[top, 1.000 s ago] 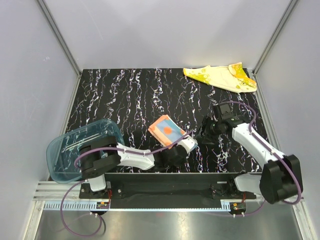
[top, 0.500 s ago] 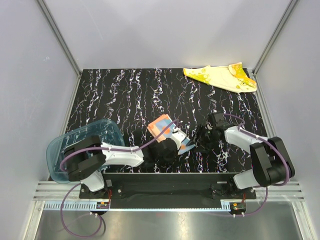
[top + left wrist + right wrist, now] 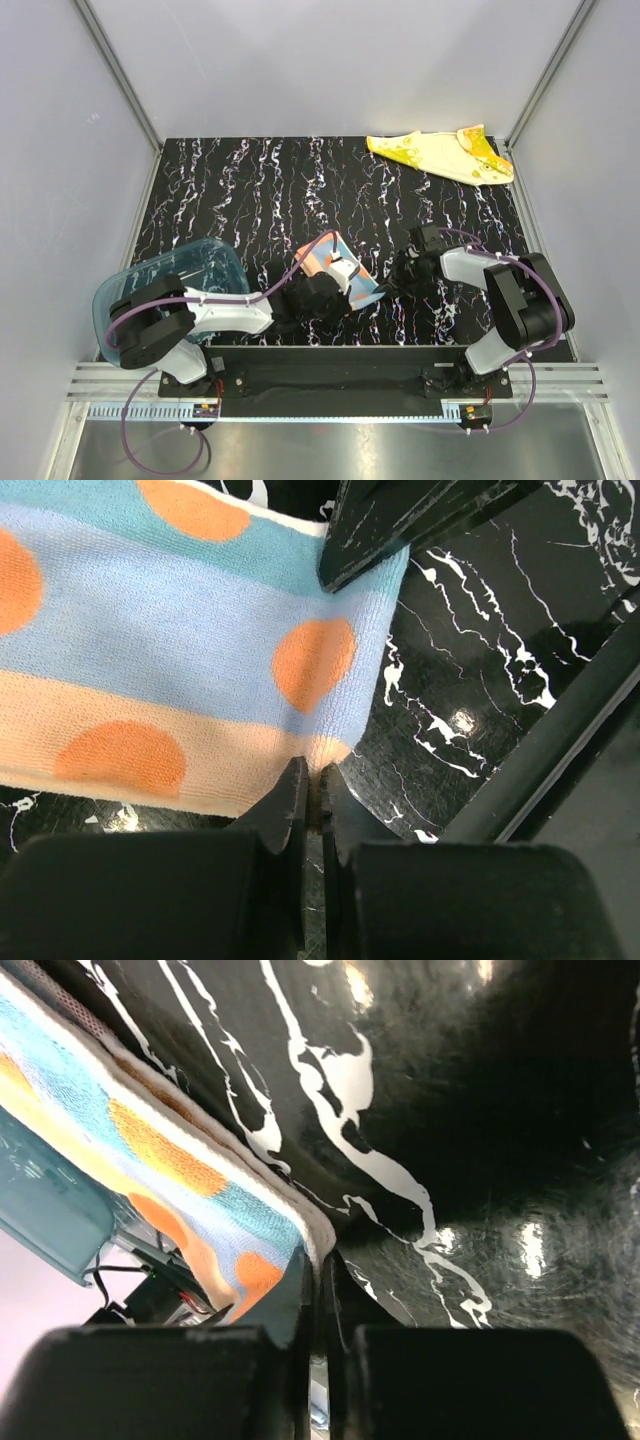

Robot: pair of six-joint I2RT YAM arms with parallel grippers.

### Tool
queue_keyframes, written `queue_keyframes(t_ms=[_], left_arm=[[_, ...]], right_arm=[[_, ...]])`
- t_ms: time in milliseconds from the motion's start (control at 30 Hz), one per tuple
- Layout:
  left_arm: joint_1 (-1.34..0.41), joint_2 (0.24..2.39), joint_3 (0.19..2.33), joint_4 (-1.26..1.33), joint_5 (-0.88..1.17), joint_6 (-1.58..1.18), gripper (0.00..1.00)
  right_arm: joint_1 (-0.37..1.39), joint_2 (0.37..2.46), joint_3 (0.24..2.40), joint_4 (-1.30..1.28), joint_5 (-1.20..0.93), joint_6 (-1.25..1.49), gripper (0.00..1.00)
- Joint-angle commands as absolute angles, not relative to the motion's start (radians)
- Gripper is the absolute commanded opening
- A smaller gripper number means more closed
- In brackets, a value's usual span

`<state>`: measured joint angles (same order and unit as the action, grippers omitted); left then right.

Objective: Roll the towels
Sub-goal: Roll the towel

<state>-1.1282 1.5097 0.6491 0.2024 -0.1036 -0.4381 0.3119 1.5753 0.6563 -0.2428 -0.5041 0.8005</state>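
The orange-pink and pale blue towel (image 3: 322,256) lies partly lifted near the table's front middle, held between both arms. In the left wrist view it (image 3: 180,660) shows blue and peach bands with orange dots. My left gripper (image 3: 318,775) is shut on its peach near edge, low by the towel (image 3: 345,283). My right gripper (image 3: 320,1265) is shut on the cream-hemmed corner of the towel (image 3: 150,1150), just right of the cloth (image 3: 393,282). Its black fingers (image 3: 400,520) show at the far corner in the left wrist view. The yellow towel (image 3: 440,155) lies spread flat at the back right.
A translucent teal-blue tray (image 3: 150,295) sits at the front left, beside the left arm's base. The black marbled table (image 3: 260,190) is walled in by grey panels on three sides. The metal rail (image 3: 330,375) runs along the near edge.
My right gripper has swung in to the left and shut on the towel's corner. The left gripper has lifted the towel's edge, turning up its blue side.
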Motion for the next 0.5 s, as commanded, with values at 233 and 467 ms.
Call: queue_keyframes(t_ms=[233, 467], left_arm=[[-1.108, 1.450, 0.609, 0.284, -0.009, -0.538, 0.00], [-1.091, 1.445, 0.594, 0.308, 0.063, -0.626, 0.00]], right_arm=[[0.314, 1.520, 0.831, -0.472, -0.250, 0.686, 0.38], [0.314, 1.434, 0.937, -0.632, -0.092, 0.647, 0.54]])
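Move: The orange-and-blue towel lies folded on the table, its near-right corner shut in my right fingers; its middle is some 3 cm ahead and 10 cm left of them, at about their height. The yellow towel is about 29 cm ahead and 12 cm to their right. My left hand already pinches the near-left corner, lifted a little: the towel's middle is some 7 cm ahead, 2 cm left and 3 cm below it. I open my right fingers to a bit over half and let go of the towel's near-right corner, then draw that hand off to the right, forward and up, about 3.5 cm each way, swinging the fingers some 15 degrees steeper. My left hand keeps its pinch on the near-left corner, rising slightly and then easing back about 1.5 cm with a small tilt. ##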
